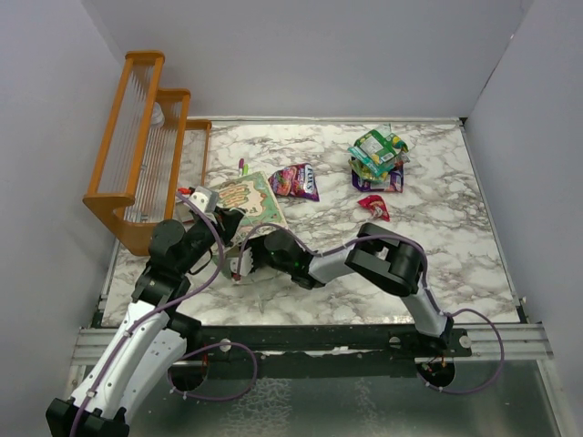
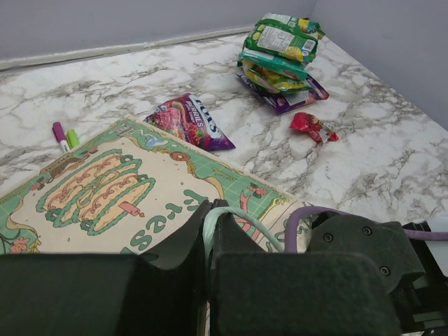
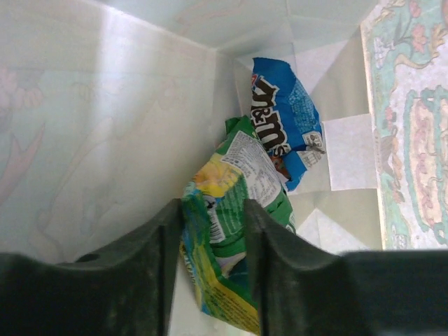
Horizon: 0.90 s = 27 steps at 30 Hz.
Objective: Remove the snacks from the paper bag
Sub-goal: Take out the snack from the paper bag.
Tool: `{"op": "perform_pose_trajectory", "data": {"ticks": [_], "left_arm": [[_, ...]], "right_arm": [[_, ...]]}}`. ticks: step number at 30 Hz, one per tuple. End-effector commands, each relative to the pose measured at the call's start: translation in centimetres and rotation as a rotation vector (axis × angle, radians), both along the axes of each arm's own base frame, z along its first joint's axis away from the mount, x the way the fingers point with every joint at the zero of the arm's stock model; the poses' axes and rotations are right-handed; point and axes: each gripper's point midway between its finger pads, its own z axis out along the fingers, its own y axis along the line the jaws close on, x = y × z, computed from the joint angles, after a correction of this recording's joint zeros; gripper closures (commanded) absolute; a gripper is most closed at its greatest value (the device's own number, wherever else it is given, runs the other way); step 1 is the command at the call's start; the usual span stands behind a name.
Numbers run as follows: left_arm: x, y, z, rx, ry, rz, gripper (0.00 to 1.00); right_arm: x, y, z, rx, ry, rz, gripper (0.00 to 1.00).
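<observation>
The mint-green paper bag (image 1: 248, 196) lies on its side, printed face up (image 2: 105, 185). My left gripper (image 2: 208, 211) is shut on its pale string handle (image 2: 241, 218) at the mouth. My right gripper (image 3: 213, 210) reaches inside the bag (image 3: 91, 126), with both fingers pressed against a green and yellow snack packet (image 3: 227, 189). A blue packet (image 3: 283, 115) lies deeper in, by the bag's bottom. Outside on the table are a purple packet (image 1: 294, 180), a small red one (image 1: 374, 207) and a pile of green and purple snacks (image 1: 378, 157).
An orange wooden rack (image 1: 146, 155) stands at the far left, close to the bag. Two thin markers (image 2: 64, 135) lie just beyond the bag. My right arm (image 1: 392, 259) stretches across the near middle of the marble table (image 1: 455, 264). Grey walls enclose the sides.
</observation>
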Motion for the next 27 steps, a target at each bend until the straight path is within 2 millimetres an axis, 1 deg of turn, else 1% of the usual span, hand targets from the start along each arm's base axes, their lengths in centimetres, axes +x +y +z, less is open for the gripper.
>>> {"op": "perform_pose_trajectory", "data": {"ticks": [1, 2, 3, 7, 9, 11, 13, 18, 21, 27], "left_arm": [[-0.1, -0.2, 2.2, -0.024, -0.051, -0.016, 1.00], [-0.1, -0.2, 2.2, -0.024, -0.052, -0.016, 1.00], [-0.1, -0.2, 2.2, -0.024, -0.053, -0.017, 1.00], [-0.1, -0.2, 2.2, -0.022, -0.053, -0.016, 1.00], [0.0, -0.2, 2.1, -0.020, -0.050, -0.012, 1.00], [0.1, -0.1, 2.1, -0.019, -0.049, -0.010, 1.00], [0.1, -0.2, 2.1, -0.019, -0.048, -0.010, 1.00], [0.3, 0.0, 1.7, -0.014, -0.036, 0.002, 1.00], [0.4, -0.1, 1.7, -0.015, -0.034, 0.000, 1.00], [0.5, -0.1, 1.5, -0.013, -0.027, 0.003, 1.00]], "right_arm": [[1.9, 0.4, 2.3, 0.107, -0.016, -0.046, 0.70], [2.1, 0.4, 2.6, 0.119, -0.015, -0.050, 0.77], [2.2, 0.4, 2.9, 0.131, -0.014, -0.052, 0.80], [2.6, 0.3, 3.8, 0.161, -0.007, -0.049, 0.89], [2.5, 0.4, 4.0, 0.167, 0.005, -0.042, 0.92], [2.0, 0.4, 4.3, 0.172, 0.021, -0.022, 0.96], [1.1, 0.2, 4.9, 0.189, 0.040, 0.014, 0.99], [-1.6, -0.4, 6.4, 0.229, 0.076, 0.082, 0.99], [-3.3, -1.2, 8.0, 0.261, 0.087, 0.100, 0.99], [-6.4, -2.9, 9.3, 0.299, 0.139, 0.133, 0.99]]}}
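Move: Just beyond the right fingertips inside the paper bag lies the green snack, about 2 cm ahead, 3 cm to the left and 2 cm below the hand. The blue M&M's packet lies deeper, roughly 8 cm ahead and 7 cm left of the hand; the purple berries snack is on the table some 17 cm ahead and 14 cm right. From the left hand the green snack is about 4 cm ahead, 5 cm left and 20 cm below. Closing on the near part of the green snack, the half-open right fingers first push about 2 cm farther forward, rising slightly, and pinch its wrapper. The hand then draws back and up towards the bag's mouth, about 5 cm back, 4 cm up and a little to the right, fingertips tilting up some 10 degrees, while the shut left hand keeps hold of the bag almost motionless. ##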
